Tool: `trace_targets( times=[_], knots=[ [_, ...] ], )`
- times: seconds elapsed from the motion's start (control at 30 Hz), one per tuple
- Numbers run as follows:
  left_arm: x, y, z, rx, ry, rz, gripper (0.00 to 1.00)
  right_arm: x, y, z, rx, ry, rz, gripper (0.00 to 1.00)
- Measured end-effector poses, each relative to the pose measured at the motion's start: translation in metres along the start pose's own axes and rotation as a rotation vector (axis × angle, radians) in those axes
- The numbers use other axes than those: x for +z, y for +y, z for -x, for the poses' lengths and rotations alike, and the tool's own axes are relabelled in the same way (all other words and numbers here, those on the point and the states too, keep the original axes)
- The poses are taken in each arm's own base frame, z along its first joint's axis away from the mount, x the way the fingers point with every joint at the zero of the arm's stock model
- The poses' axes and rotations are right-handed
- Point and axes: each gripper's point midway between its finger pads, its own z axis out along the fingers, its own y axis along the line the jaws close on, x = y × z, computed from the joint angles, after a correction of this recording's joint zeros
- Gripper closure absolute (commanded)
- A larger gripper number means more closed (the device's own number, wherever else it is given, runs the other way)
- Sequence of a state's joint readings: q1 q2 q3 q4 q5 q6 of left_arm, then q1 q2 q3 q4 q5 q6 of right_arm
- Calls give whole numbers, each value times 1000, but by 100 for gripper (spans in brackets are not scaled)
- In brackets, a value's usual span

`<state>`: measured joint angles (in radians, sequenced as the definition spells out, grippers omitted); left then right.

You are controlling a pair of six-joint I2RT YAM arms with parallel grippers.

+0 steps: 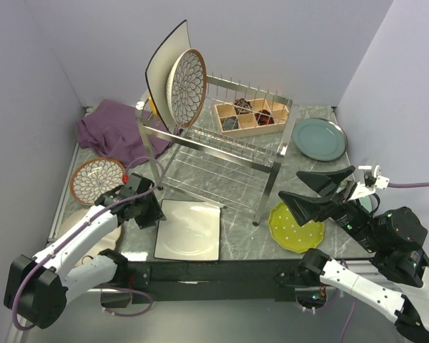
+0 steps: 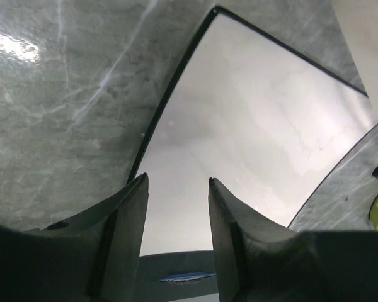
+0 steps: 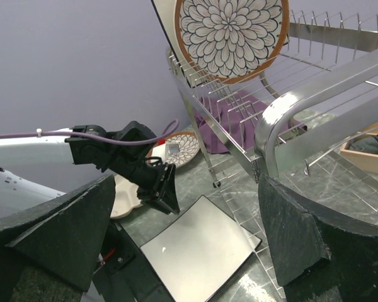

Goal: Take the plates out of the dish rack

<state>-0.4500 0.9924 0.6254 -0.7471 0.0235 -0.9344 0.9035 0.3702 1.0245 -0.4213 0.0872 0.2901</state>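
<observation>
The dish rack (image 1: 222, 153) stands mid-table. At its back left corner a large cream square plate (image 1: 163, 63) stands upright, with a brown-rimmed patterned plate (image 1: 188, 87) (image 3: 232, 34) in front of it. A second cream square plate (image 1: 190, 229) (image 2: 258, 132) (image 3: 198, 251) lies flat on the table near the front. My left gripper (image 1: 153, 214) (image 2: 176, 179) hovers over that plate's left edge, open, with nothing between its fingers. My right gripper (image 1: 289, 186) (image 3: 188, 182) hangs wide open and empty above a yellow-green plate (image 1: 295, 226).
A wooden compartment box (image 1: 250, 116) sits on the table behind the rack. A teal-grey plate (image 1: 319, 138) lies at the back right, another patterned plate (image 1: 97, 179) at the left and a purple cloth (image 1: 114, 128) behind it. Walls close in on three sides.
</observation>
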Motion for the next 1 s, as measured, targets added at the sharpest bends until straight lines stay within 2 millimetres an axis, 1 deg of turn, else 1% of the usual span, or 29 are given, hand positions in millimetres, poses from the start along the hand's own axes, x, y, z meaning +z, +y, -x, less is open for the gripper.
trace_targets(
  times=[0.1, 0.2, 0.27, 0.33, 0.37, 0.43, 0.47, 0.53, 0.57, 0.6, 0.63, 0.67, 0.7, 0.77, 0.8, 0.83, 0.9, 1.0],
  knots=[
    [-1, 2, 5, -15, -26, 14, 51, 0, 0, 0, 0, 0, 0, 0],
    [-9, 0, 15, -23, -74, 18, 50, 0, -1, 0, 3, -1, -9, 0],
    [-21, -6, 26, -24, -127, -6, 48, 2, -5, -2, 16, 5, -31, 1],
    [-40, -18, 40, -19, -199, -61, 46, 6, -8, -10, 43, 21, -51, 1],
    [-52, -27, 49, -12, -242, -103, 44, 9, -10, -17, 63, 39, -61, 0],
    [-80, -45, 64, 7, -324, -199, 41, 18, -15, -42, 107, 96, -85, 0],
    [-93, -53, 70, 16, -363, -244, 35, 23, -18, -59, 132, 132, -98, 0],
    [-119, -68, 82, 38, -444, -332, 28, 30, -26, -99, 182, 213, -128, 0],
    [-130, -72, 86, 49, -482, -369, 21, 32, -32, -126, 222, 250, -146, 0],
    [-139, -75, 89, 56, -516, -399, 18, 30, -38, -154, 254, 300, -171, 0],
    [-147, -77, 92, 68, -547, -422, 14, 26, -42, -175, 276, 338, -190, 0],
    [-155, -78, 94, 76, -578, -444, 3, 21, -47, -199, 303, 374, -213, 0],
    [-163, -78, 96, 84, -609, -464, 1, 15, -50, -221, 323, 417, -233, 0],
    [-176, -80, 100, 101, -664, -497, 0, 5, -50, -254, 348, 485, -256, 0],
    [-181, -80, 101, 104, -682, -508, 1, 2, -47, -267, 356, 514, -261, 0],
    [-185, -80, 102, 110, -702, -518, 1, -1, -41, -274, 364, 535, -257, 0],
    [-192, -80, 104, 121, -732, -530, 0, -2, -23, -285, 378, 560, -236, 0],
    [-201, -80, 106, 137, -771, -549, 1, -7, 3, -312, 365, 639, -235, 0]
  ],
)
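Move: The square white plate lies flat, its middle some 27 cm left of the right hand, 5 cm farther out and about 40 cm below. The yellow plate is 8 cm right of that hand and 7 cm ahead, and the rack's right front foot 5 cm left and 9 cm ahead, both at table height. From the left hand, the square plate's middle is 11 cm right, level fore and aft, 5 cm down; the rack's left front foot is 14 cm straight ahead. Towards the square white plate's near right corner the right hand swoops down nearly 30 cm, first slightly forward, then back, swinging about 12 cm left, wide open and tipping some 45 degrees downward. The left hand rises away from the plate's left side by over 20 cm, a little forward, tilting up until it points more forward, its half-open fingers spreading fully. ##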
